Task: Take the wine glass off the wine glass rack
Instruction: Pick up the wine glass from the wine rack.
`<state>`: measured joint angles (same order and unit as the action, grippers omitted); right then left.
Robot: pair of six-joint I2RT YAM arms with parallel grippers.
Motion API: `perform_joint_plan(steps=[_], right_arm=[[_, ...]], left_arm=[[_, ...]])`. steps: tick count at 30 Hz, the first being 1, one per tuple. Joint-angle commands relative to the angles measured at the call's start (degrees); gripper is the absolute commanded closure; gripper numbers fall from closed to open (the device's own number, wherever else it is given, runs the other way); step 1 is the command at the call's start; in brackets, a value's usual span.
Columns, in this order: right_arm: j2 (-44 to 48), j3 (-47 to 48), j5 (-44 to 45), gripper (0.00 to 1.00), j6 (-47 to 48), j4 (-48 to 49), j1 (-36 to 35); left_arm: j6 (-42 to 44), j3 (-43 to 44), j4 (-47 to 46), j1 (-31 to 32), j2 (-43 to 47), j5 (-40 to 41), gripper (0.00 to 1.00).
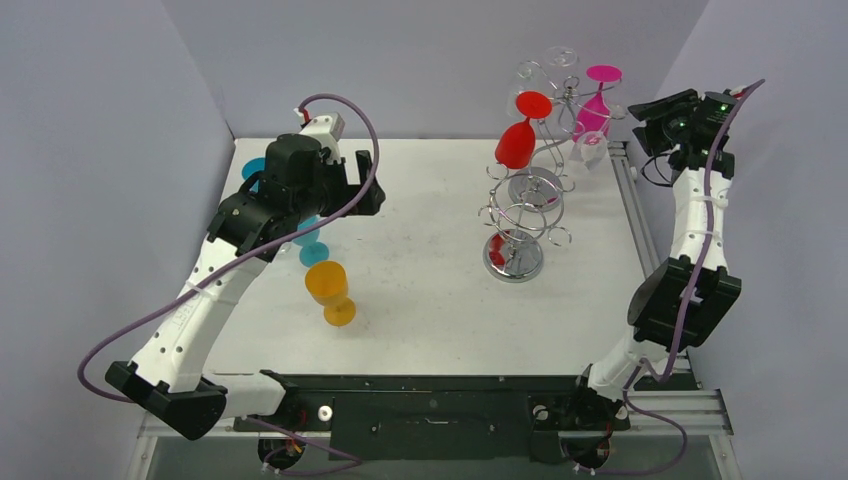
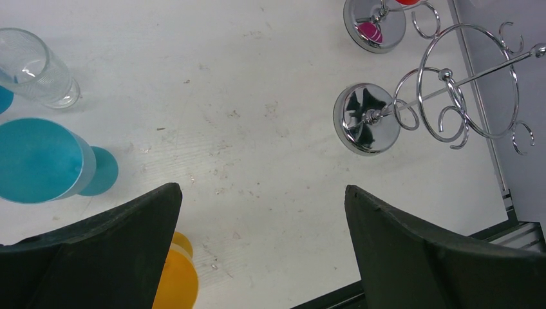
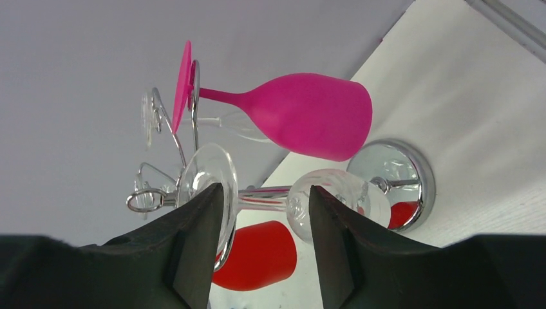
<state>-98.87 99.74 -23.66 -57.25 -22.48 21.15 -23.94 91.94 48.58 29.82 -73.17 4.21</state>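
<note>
A clear wine glass (image 3: pixel 328 193) hangs upside down on the chrome wine glass rack (image 3: pixel 412 174) at the back right of the table. Its stem runs across the gap between my right gripper's (image 3: pixel 265 193) fingertips. One finger (image 3: pixel 199 232) overlaps the foot and the other the bowl; the jaws stand apart with no visible contact. A pink glass (image 3: pixel 309 116) and a red glass (image 3: pixel 257 254) hang on the same rack (image 1: pixel 570 100). From above, the right gripper (image 1: pixel 640 112) is at the rack's right side. My left gripper (image 2: pixel 263 190) hovers open over bare table, holding nothing.
A second chrome rack (image 1: pixel 520 215) stands nearer, mid-right. An orange glass (image 1: pixel 330 285), a teal glass (image 2: pixel 38 161) and a clear tumbler (image 2: pixel 35 67) sit on the left of the table under the left arm. Grey walls enclose the back and sides.
</note>
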Motion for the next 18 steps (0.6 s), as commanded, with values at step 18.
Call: perform_joint_plan(steps=[18], right_arm=[[-4.14, 5.53, -6.01, 0.78, -4.09, 7.04, 0.56]], left_arm=[[-0.83, -0.38, -2.21, 1.15, 1.10, 0.17, 0.04]])
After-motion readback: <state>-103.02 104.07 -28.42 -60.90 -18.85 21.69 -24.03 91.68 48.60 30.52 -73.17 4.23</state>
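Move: The clear wine glass hangs foot-up on the far rack, its middle about 3 cm ahead of the right hand, 4 cm to its left and some 4 cm below; its stem already lies in line with the gap between the fingertips. The pink glass is about 12 cm ahead and 7 cm left of that hand, the red one 4 cm ahead and 20 cm left, both about as low. From the left hand the clear glass lies roughly 21 cm ahead, 47 cm right and 4 cm lower. The clear glass's stem, just under its foot, is what the right hand closes in on: it eases forward about 2 cm, then rises about 1.5 cm with the fingertips tipping up slightly. Meanwhile the fingers narrow from about half open to roughly a quarter open around the stem; a firm hold can't be seen yet. ##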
